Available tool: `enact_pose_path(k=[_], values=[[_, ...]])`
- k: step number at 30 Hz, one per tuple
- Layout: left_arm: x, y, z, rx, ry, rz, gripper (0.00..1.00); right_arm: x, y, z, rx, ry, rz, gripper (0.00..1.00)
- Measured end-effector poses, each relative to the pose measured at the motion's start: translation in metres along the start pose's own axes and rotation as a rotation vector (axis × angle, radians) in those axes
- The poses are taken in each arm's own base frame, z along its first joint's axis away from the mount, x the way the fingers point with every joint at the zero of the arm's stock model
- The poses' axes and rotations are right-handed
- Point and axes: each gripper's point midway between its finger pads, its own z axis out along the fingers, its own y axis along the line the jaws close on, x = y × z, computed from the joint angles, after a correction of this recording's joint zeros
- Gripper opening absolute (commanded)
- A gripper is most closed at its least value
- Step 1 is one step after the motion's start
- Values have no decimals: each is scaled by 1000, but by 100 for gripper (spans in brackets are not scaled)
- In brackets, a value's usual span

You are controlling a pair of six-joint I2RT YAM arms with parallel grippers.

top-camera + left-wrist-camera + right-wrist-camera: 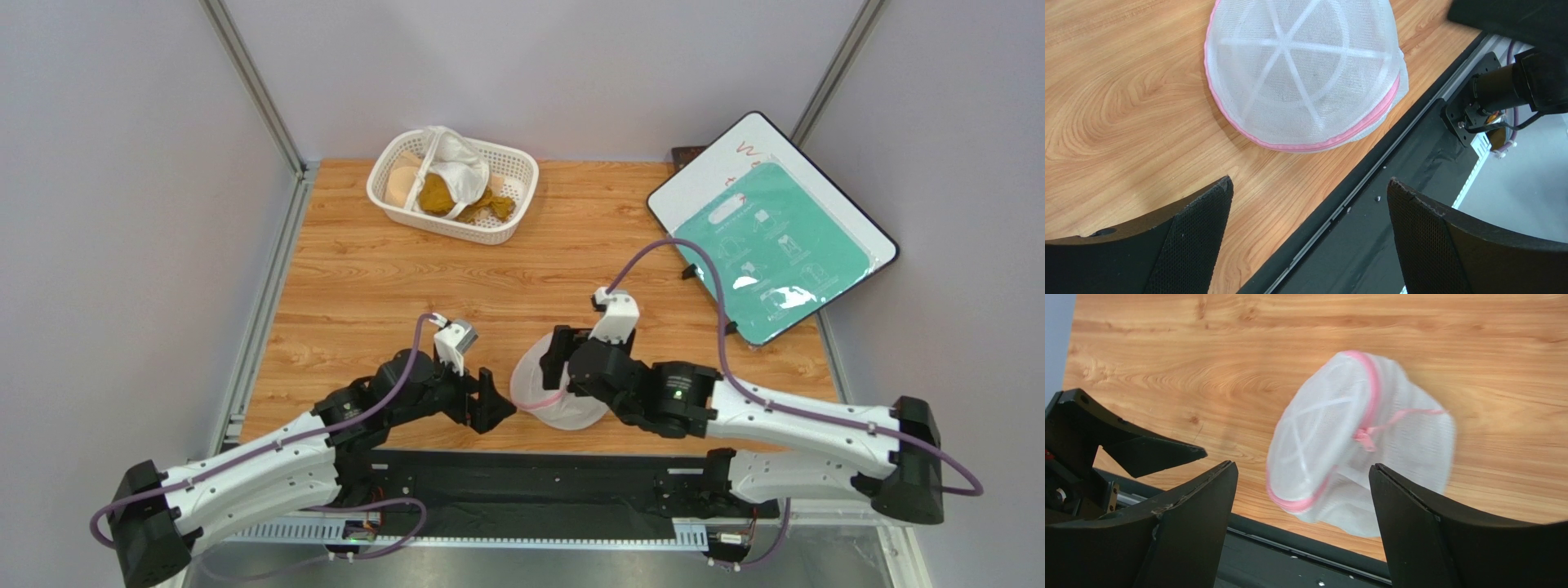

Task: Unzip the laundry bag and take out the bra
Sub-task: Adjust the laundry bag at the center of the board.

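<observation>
The laundry bag (555, 392), a round white mesh pouch with pink zipper trim, lies at the table's near edge between my two grippers. In the left wrist view the laundry bag (1303, 73) rests dome up, its halves together. It looks blurred in the right wrist view, where the laundry bag (1358, 441) shows a pink pull. My left gripper (491, 402) (1309, 182) stands open just left of it, holding nothing. Open too, my right gripper (568, 363) (1301, 467) hovers over the bag's right side with nothing between its fingers. The bra is not in view.
A white lattice basket (390, 206) with mustard and white cloths stands at the back left. A board with a green sheet (773, 233) lies at the back right. The black base strip (528, 472) runs along the near edge, right by the bag.
</observation>
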Motion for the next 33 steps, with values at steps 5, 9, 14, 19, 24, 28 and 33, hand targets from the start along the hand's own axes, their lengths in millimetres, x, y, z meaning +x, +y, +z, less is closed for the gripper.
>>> enact_pose_path(k=[5, 9, 14, 19, 24, 28, 33], values=[[4, 1, 1, 0, 3, -24, 100, -30, -34, -26, 41, -62, 30, 86], [11, 3, 6, -3, 24, -48, 100, -42, -62, -15, 87, -56, 68, 82], [20, 1, 14, 18, 50, -84, 100, -21, -89, 19, 84, 51, 95, 75], [19, -4, 14, 48, 37, -98, 100, -5, -75, 29, -50, 112, 44, 62], [2, -13, 11, 75, -8, -68, 100, 6, -71, 22, -160, 94, 0, 57], [-20, -25, 17, 90, -23, -15, 99, 13, -77, 14, -202, 70, -5, 57], [-36, -46, 40, 100, 28, 72, 99, 14, -77, 11, -232, 64, -3, 55]])
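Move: The laundry bag lies on the table some 10 cm to the left gripper's right and 3 cm ahead of it, about 9 cm below. From the right gripper it is almost straight underneath, about 2 cm ahead, in line sideways and 13 cm down. The basket stands roughly 35 cm ahead of the left gripper and 7 cm to its left; the whiteboard lies around 25 cm ahead of the right gripper and 34 cm to its right. Swing the open right gripper about 8 cm right and a little forward, up and over, then drop it low at the laundry bag's right side, ease slightly back and left, part-close the fingers and turn roughly 10 degrees counter-clockwise. Dip the left gripper a couple of centimetres, then lift it and bring it, wide open, about 6 cm right towards the bag. ##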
